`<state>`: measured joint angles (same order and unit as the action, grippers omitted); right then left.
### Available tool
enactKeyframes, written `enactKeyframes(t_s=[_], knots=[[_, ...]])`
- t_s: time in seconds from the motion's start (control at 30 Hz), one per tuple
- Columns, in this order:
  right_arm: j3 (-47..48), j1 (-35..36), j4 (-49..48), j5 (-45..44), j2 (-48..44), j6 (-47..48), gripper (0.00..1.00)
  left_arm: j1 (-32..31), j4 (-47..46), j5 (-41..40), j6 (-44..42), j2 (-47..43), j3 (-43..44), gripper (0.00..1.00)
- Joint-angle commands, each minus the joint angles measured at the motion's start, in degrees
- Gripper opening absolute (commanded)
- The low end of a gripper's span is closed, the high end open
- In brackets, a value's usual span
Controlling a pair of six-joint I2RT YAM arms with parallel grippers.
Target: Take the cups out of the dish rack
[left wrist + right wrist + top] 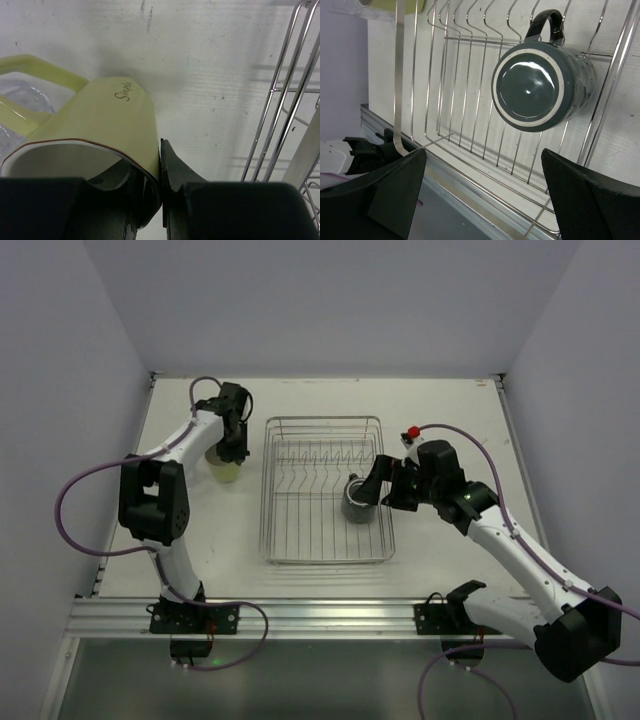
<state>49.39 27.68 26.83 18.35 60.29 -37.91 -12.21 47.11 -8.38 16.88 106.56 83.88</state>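
Note:
The silver wire dish rack (325, 540) stands mid-table. A dark grey mug (356, 503) lies in its right part, and the right wrist view shows the mug's (540, 85) base and handle. My right gripper (374, 488) hovers beside the mug at the rack's right wall, and its (482, 172) jaws are wide open and empty. Left of the rack, my left gripper (235, 448) is shut on the rim of the pale yellow cup (225, 473). One finger is inside the cup (110, 120) and one outside. A clear tumbler (17, 100) lies just left of it.
The rack's wire wall (287, 100) stands close on the right of the left gripper. White walls enclose the table on three sides. An aluminium rail (320, 615) runs along the near edge, between the arm bases.

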Motion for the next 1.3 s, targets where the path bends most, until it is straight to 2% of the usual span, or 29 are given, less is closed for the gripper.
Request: enactKeyframes(t_s=[0.0,0.43,0.47,0.63,0.8,1.1,1.27], knots=[[1.9,-0.2,2.5,-2.8,-1.4,1.6,0.99,0.8,-2.8,-2.8,-1.6,0.5,3.6,0.00],[1.9,-0.2,2.4,-3.0,-0.9,1.3,0.99,1.4,-1.0,-4.3,-1.6,1.5,4.3,0.00],[2.0,-0.3,2.3,-2.9,-0.7,1.4,0.99,1.4,-0.8,-5.1,-1.5,0.8,4.3,0.07],[2.3,-0.2,2.3,-3.4,0.0,1.3,0.99,1.5,-0.1,-6.1,-0.5,-0.7,3.9,0.12],[3.4,-0.2,4.3,-6.2,0.1,2.0,0.99,1.5,-0.3,-5.9,-0.3,-2.7,3.8,0.27],[3.0,-0.2,4.8,-6.9,-0.4,2.3,0.99,1.7,-0.9,-4.8,0.3,-2.3,2.7,0.36],[3.5,-0.2,5.3,-8.6,0.7,2.6,0.99,1.7,0.2,-5.6,0.9,-6.9,3.6,0.42]])
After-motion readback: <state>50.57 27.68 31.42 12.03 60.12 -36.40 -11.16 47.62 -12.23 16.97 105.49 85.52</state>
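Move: The green cup hangs from the left hand's pinch on its right rim, its middle some 4 cm to that hand's left, level fore and aft, and about 3 cm below. A clear cup stands some 12 cm to the left of the hand and about 1 cm ahead, and the rack's left rail runs about 8 cm to its right, level with it. From the right hand, the grey cup is about 5 cm ahead, 2 cm left and 13 cm below; the green cup is some 15 cm ahead and 37 cm left. The green cup, still pinched at its right rim by the left hand, goes down the last half centimetre or so onto the table and is eased about 1 cm forward, then nearly 2 cm left towards the clear cup. The left fingers then open, one inside the wall and one outside, and rise about 2 cm. The right hand, wide open and empty, drifts some 2 cm right and slightly down over the grey cup. ##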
